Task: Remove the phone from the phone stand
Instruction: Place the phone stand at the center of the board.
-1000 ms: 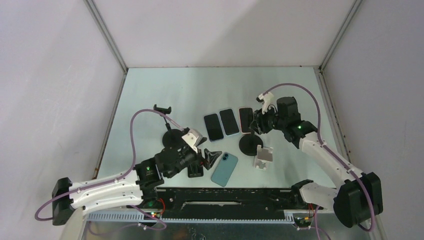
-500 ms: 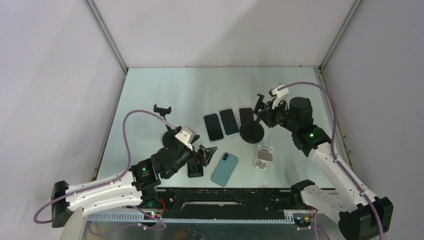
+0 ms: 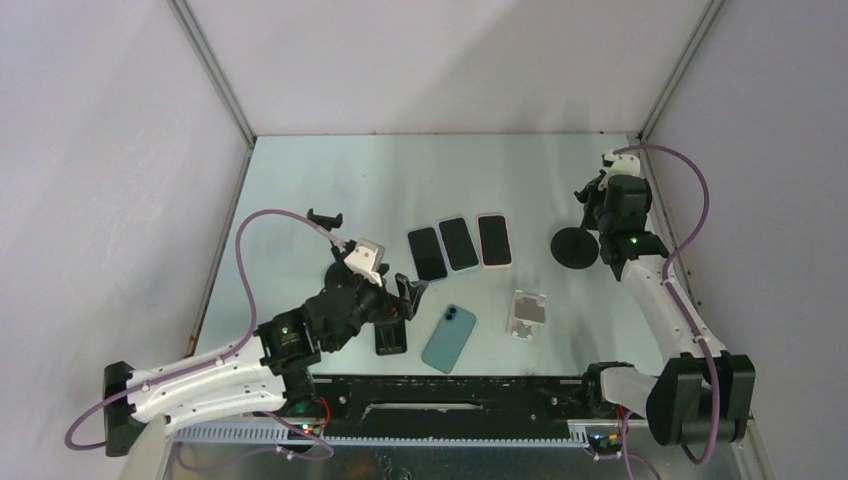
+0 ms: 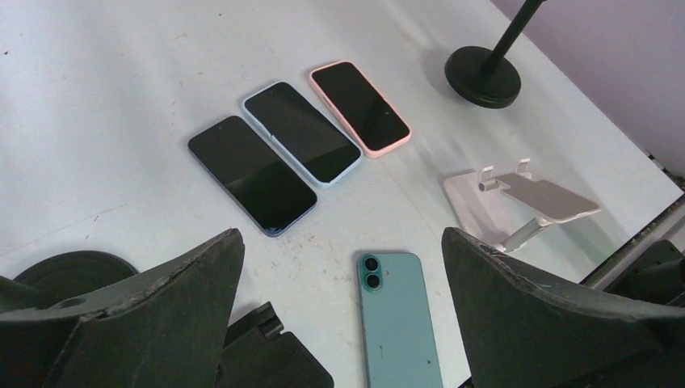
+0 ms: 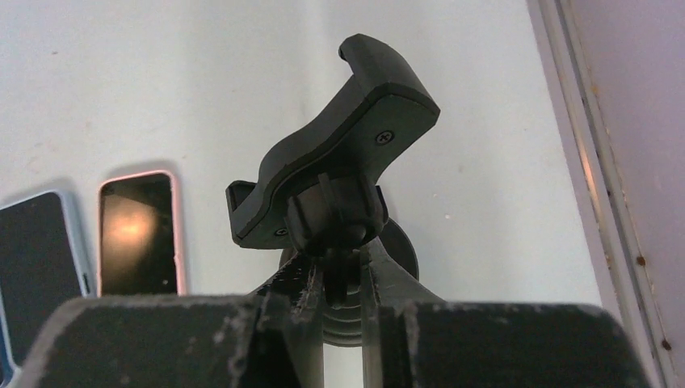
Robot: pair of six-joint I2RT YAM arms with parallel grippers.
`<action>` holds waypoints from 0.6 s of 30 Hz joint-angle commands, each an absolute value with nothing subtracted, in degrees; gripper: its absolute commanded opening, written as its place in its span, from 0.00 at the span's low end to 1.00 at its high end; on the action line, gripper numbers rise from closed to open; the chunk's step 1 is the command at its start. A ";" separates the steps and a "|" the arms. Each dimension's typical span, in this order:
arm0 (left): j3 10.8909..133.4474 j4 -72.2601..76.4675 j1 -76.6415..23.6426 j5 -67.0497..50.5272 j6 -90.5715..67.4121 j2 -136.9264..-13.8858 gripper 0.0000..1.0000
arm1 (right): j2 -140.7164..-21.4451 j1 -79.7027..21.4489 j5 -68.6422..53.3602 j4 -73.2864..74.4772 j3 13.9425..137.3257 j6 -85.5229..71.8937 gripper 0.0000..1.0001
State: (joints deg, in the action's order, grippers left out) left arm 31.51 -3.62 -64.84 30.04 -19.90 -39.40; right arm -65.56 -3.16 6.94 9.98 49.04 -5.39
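Note:
A teal phone (image 3: 449, 338) (image 4: 400, 319) lies flat on the table, camera side up, resting on no stand. A low black phone stand (image 3: 390, 336) (image 4: 262, 356) sits just left of it. My left gripper (image 3: 408, 293) (image 4: 341, 242) hovers above and behind both, open and holding nothing. My right gripper (image 3: 595, 203) (image 5: 343, 283) is shut on the thin stem of a black pole stand. That stand's empty cradle (image 5: 339, 174) is above the fingers and its round base (image 3: 577, 247) (image 4: 483, 77) is on the table at the far right.
Three phones lie side by side mid-table: dark (image 3: 427, 253), blue-edged (image 3: 460, 243), pink (image 3: 494, 240). A white folding stand (image 3: 527, 312) (image 4: 525, 202) sits near the front right. Another black pole stand (image 3: 343, 272) stands at the left. Metal frame rails border the table.
My right arm has swung out to the far right, taking the black pole stand from beside the pink phone. My left gripper has drawn back slightly from the teal phone, still open.

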 commanded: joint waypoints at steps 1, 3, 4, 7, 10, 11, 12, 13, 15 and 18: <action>32.60 -4.88 -64.43 32.49 -21.77 -38.81 1.00 | -67.34 -1.68 11.00 2.73 51.22 -9.13 0.00; 32.49 -4.96 -64.43 32.90 -21.79 -38.62 1.00 | -67.28 -1.55 11.83 1.92 49.74 -9.51 0.07; 32.41 -5.00 -64.36 32.89 -21.82 -38.53 1.00 | -67.07 -1.46 12.24 1.40 48.89 -9.59 0.11; 32.18 -4.88 -64.29 32.50 -21.74 -38.69 1.00 | -67.08 -0.97 12.62 1.95 48.21 -9.87 0.29; 32.36 -4.92 -64.25 32.13 -21.42 -39.29 1.00 | -67.17 -0.60 11.90 3.58 47.91 -10.11 0.39; 32.48 -5.03 -64.20 32.09 -21.30 -39.66 1.00 | -67.04 -0.55 11.68 4.02 47.62 -10.18 0.44; 32.84 -5.15 -64.17 32.09 -21.19 -39.87 1.00 | -66.92 -0.54 11.58 4.21 47.45 -10.19 0.46; 33.08 -5.42 -64.17 32.15 -21.10 -40.29 1.00 | -66.74 -0.46 11.54 4.43 47.37 -10.30 0.52; 34.11 -6.26 -64.16 32.17 -20.92 -41.40 1.00 | -66.06 -0.46 11.92 6.03 47.28 -11.02 0.62; 37.86 -9.10 -64.16 31.84 -21.10 -43.85 1.00 | -64.33 -0.51 13.56 7.45 47.26 -12.65 0.71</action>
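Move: The right hand still grips the black round-base phone stand by its stem; its landing spot on the board is almost straight below, roughly 16 cm down and about 2 cm to the right. From that hand, the pink phone lies some 22 cm left and 3 cm farther out, and the silver stand about 15 cm left and 16 cm back. For the idle left hand the landing spot is roughly 45 cm right, 17 cm ahead and 18 cm down. The right hand eases down about 2 cm while shifting some 2.5 cm to the right and turning clockwise by roughly 10 degrees, setting the round base of the held stand onto the board to the right of the phones. Once the descent has levelled off, the fingers open from nearly shut to about two-thirds wide, ending their pinch on the stem, and the hand stays low with the stem between them while creeping the last centimetre rightward. ##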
